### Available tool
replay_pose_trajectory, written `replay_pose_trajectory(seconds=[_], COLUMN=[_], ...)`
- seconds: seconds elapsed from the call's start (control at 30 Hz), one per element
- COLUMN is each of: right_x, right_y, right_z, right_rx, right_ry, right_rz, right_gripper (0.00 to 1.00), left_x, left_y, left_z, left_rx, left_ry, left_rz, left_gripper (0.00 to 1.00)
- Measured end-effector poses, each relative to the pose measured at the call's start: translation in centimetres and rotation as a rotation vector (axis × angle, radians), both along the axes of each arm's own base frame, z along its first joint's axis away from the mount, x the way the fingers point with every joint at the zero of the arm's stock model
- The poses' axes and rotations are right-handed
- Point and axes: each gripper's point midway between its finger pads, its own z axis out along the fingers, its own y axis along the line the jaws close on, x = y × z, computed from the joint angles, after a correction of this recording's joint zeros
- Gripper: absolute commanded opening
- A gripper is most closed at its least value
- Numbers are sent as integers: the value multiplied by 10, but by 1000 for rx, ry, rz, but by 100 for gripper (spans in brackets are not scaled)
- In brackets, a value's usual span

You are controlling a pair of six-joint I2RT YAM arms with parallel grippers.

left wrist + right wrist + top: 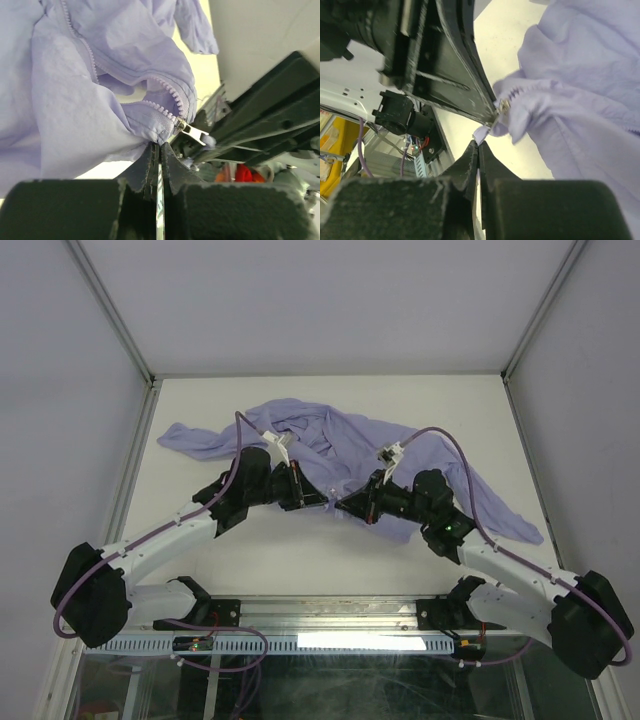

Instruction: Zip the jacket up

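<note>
The lavender jacket (350, 435) lies crumpled on the white table (330, 560), its front zipper teeth (170, 90) parted above the hem. My left gripper (322, 497) is shut on the jacket's bottom hem (150, 131), right beside the metal zipper slider (184, 127). From the right, my right gripper (347, 504) meets it tip to tip. In the right wrist view that gripper (479, 144) is shut on the small lavender pull tab (484, 134) hanging from the slider (504, 106). The left gripper (159, 147) pinches fabric only.
One sleeve (190, 437) trails to the far left and another (500, 510) runs out to the right, partly under my right arm. Grey enclosure walls (60, 390) ring the table. An aluminium rail (330, 615) crosses the near edge between the arm bases.
</note>
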Motion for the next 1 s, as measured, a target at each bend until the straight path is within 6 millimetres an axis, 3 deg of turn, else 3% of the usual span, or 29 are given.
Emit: replay_pose_trajectory(seconds=[0.17,0.3,0.47,0.6,0.73,0.9,1.0], right_x=[7,22,55,64,78,86,84], right_y=[5,13,11,15,16,13,20], right_z=[30,42,24,5,1,4,10], right_rx=[-7,-35,-133,-201,-230,-215,-185], right_ry=[10,54,212,335,356,358,360], right_rz=[-1,-15,-86,-82,-111,-129,-119], right_gripper=[0,0,0,0,0,0,0], left_x=[-11,-22,-19,-17,-28,-32,-31], left_y=[-3,-16,-15,-7,6,22,28], left_z=[-11,0,-1,-3,-10,-22,-27], left_rx=[117,163,246,314,356,417,431], left_ry=[-66,-167,-279,-337,-350,-310,-253], left_rz=[-38,-85,-57,-28,-40,-3,52], left_gripper=[0,0,0,0,0,29,40])
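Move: The right hand already pinches the zipper pull's end, with the slider only about 2 cm ahead, 1 cm left and 1 cm above its fingertips. The open zip runs out to the collar, roughly 26 cm ahead, 8 cm left and 8 cm lower; the jacket's lower right corner lies some 15 cm right and 1 cm back, 9 cm below. From the left hand, shut on the hem beside the zip end, the slider is 1 cm ahead, 2 cm right and 1 cm above. Keeping the pull pinched, the right hand first lifts about 4 cm, then draws the slider forward towards the collar in a low arc, some 8 cm out, sinking again near the end while its wrist rolls about 20 degrees. The left hand holds the hem back at first, easing back and a little right, then heads left and down with its fingers tipping roughly 25 degrees more steeply downward, and at the last opens, clear of the cloth. ##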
